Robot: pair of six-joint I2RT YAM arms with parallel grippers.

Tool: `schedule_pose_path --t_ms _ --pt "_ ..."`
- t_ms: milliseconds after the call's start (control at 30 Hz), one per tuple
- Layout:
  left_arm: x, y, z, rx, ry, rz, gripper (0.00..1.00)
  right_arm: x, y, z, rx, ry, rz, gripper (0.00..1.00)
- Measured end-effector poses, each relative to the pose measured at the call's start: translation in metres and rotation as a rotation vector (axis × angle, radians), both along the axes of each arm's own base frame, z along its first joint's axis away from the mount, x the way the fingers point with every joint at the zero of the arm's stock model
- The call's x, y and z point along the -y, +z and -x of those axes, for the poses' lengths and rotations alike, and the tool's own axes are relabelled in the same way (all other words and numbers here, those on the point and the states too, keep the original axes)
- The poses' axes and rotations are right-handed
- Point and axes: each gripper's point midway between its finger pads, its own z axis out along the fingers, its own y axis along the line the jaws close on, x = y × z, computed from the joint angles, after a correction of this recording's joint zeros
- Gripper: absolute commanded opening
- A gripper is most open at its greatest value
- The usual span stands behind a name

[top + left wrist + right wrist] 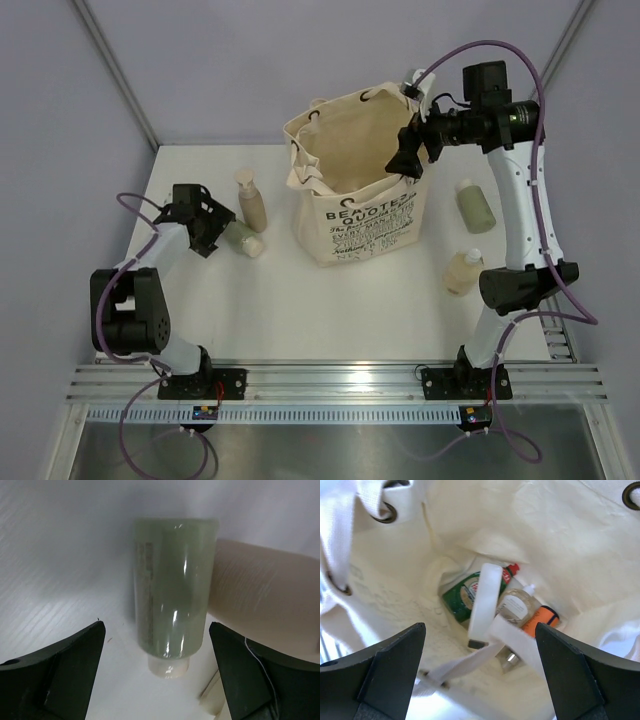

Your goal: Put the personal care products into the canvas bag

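The cream canvas bag [365, 225] stands open mid-table. My right gripper [408, 155] hangs over its right rim, open [480, 627] and holding nothing. Down inside the bag [560, 540] lie a green bottle with a red cap [462, 594], a white tube [486, 592], a clear bottle [516, 606] and an orange-capped one [543, 620]. On the left, my left gripper [215, 228] is open [156, 630] astride a sage-green bottle [170, 605] lying on the table, its fingers clear of it. A beige pump bottle [253, 205] stands right beside it.
Another sage-green bottle [476, 205] and an amber-cream bottle [464, 271] lie on the table right of the bag, near my right arm. The beige bottle [260, 600] sits close against the right finger in the left wrist view. Grey walls enclose the table.
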Motion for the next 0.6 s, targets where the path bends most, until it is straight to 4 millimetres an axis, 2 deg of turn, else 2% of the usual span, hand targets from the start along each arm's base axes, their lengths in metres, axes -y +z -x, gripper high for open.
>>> schedule_pose_path --t_ms 133,267,400,600 --pt "-0.003 -0.004 -0.036 -0.014 -0.012 0.014 0.89 0.01 0.008 0.014 -0.032 0.005 -0.071 0.99" --pt "-0.005 -0.004 -0.054 -0.033 -0.018 0.01 0.88 0.021 0.011 0.026 -0.053 0.0 -0.11 0.99" --pt "-0.006 -0.017 -0.057 -0.11 -0.025 0.006 0.88 0.034 0.018 0.037 -0.07 -0.023 -0.152 0.99" --pt "-0.007 -0.052 -0.039 -0.247 -0.029 0.002 0.87 0.058 0.028 0.037 -0.09 -0.077 -0.222 0.99"
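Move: For the left hand, the green bottle lying on its side has its middle about 2 cm ahead, 4 cm right and 6 cm below. The pump bottle is some 8 cm ahead, 7 cm right, at much the same depth. The right hand, high over the bag's right rim, has the cream bottle roughly 13 cm back, 16 cm right and 33 cm below, another green bottle 2 cm ahead, 19 cm right, 34 cm below, and the bag's middle 8 cm left, 20 cm below. Forward about 5.5 cm, almost level, goes the left hand along the green bottle towards its base end, then it sinks some 5 cm while easing back 2 cm, tipping about 15 degrees steeper, with open fingers coming down either side of the bottle. The empty right hand, still open, withdraws from the bag to the right and back, rising slightly as its fingers lift towards level. ##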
